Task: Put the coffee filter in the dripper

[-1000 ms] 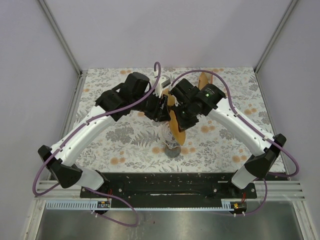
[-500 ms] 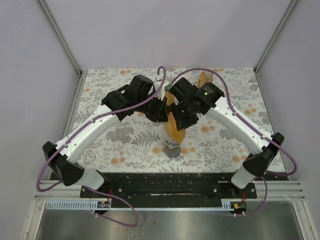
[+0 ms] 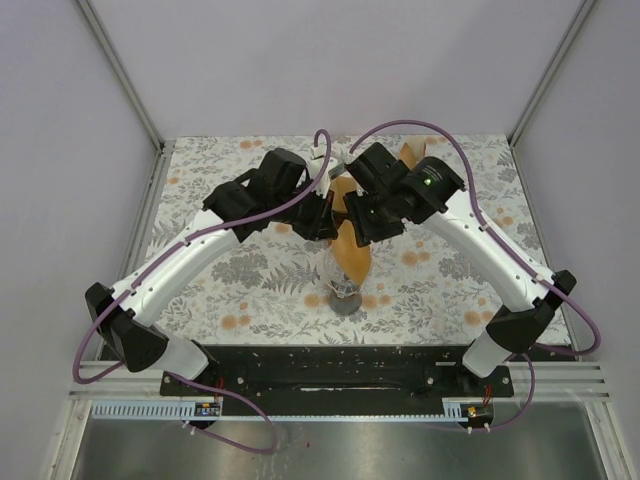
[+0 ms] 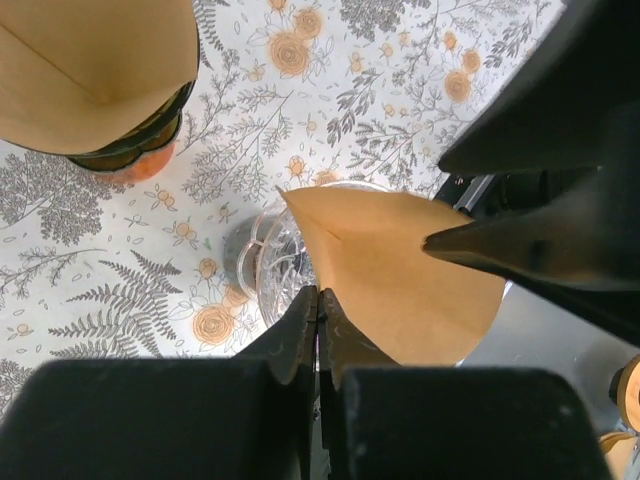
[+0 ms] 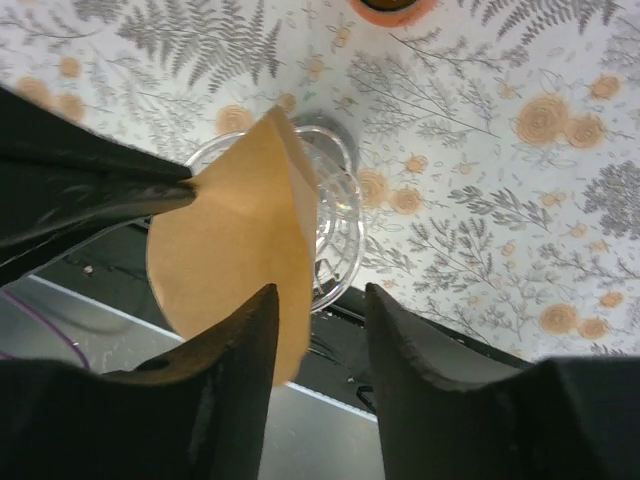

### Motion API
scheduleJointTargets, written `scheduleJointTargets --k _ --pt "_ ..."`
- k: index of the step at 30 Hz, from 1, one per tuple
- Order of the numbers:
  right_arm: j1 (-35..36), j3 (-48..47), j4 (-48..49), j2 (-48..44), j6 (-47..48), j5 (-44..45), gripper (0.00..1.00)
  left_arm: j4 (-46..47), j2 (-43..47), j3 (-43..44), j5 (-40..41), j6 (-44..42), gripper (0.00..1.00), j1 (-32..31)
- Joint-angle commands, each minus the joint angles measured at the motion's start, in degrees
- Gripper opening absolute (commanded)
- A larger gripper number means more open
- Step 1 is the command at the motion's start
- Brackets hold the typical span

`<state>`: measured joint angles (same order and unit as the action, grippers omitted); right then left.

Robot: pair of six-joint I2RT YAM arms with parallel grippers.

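Note:
The brown paper coffee filter (image 3: 352, 252) hangs folded flat just above the clear glass dripper (image 3: 343, 288), which stands on the floral table mat. My left gripper (image 4: 320, 295) is shut on the filter (image 4: 400, 285) at its edge, over the dripper (image 4: 268, 268). My right gripper (image 5: 320, 300) is open; the filter (image 5: 230, 245) lies against its left finger (image 5: 240, 345) and the paper's edge sits between the jaws. The dripper (image 5: 335, 225) shows below and behind the paper. In the top view both grippers meet over the filter, the left (image 3: 330, 218) and the right (image 3: 363, 222).
A stack of brown filters (image 3: 408, 158) stands in an orange and black holder (image 4: 130, 150) at the back of the mat. The black base rail (image 3: 340, 365) runs along the near edge. Grey walls and metal posts enclose the table.
My left gripper has closed on the filter's edge. My right gripper has opened off the filter and moved a little toward the back of the mat. The filter stays over the dripper.

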<state>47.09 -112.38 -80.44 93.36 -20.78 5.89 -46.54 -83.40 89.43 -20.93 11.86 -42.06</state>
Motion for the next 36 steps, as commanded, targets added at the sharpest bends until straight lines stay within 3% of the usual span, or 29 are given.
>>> scheduleJointTargets --k 1,7,11,13,18,25,36 --pt "0.2 0.6 -0.8 -8.0 0.0 -4.4 0.44 -1.7 0.3 -1.7 1.2 -0.1 0.00 0.0" --pt "0.2 9.9 10.6 -17.0 -1.5 -9.4 0.29 -1.4 0.9 -2.9 0.7 0.7 0.00 0.8" --pt "0.3 17.0 17.8 -18.4 0.3 -18.5 0.05 -0.9 0.8 -3.1 0.0 1.1 0.00 1.2" --pt "0.2 20.3 22.5 -19.2 1.0 -20.1 0.00 -0.8 0.8 -3.2 -0.2 1.2 0.00 1.2" --pt "0.3 25.8 28.2 -19.6 3.2 -14.2 0.00 -0.7 0.7 -3.5 -0.5 1.2 0.00 1.5" --pt "0.3 27.6 28.0 -15.8 3.9 -10.2 0.00 -0.6 0.7 -3.7 -1.3 1.3 0.00 1.6" --pt "1.2 32.0 30.5 -12.7 4.2 -9.8 0.00 0.2 -0.3 -5.6 -2.1 1.7 0.00 3.3"
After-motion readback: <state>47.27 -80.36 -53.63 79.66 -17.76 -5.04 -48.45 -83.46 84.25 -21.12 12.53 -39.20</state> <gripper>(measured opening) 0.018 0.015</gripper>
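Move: The coffee filter, pinched by the left hand, has its middle about 4 cm left of the right hand's half-open fingers, 2 cm back and 3 cm lower; that is 5 cm right, 2 cm back and 3 cm below the left hand. The clear dripper is roughly 4 cm right of the left hand, 2 cm back and 13 cm below; the green dripper stands some 13 cm farther out than the clear one, in line and equally high. The filter stays pinched in the left fingers, which lower it about 4 cm towards the clear dripper, drifting 2 cm left. The right hand draws its fingers back and up off the filter, some 5 cm each way, shuts them while rolling about 20 degrees left-side-up, then swings forward and left and sinks about 11 cm, bringing the shut tips down onto the filter's face. ##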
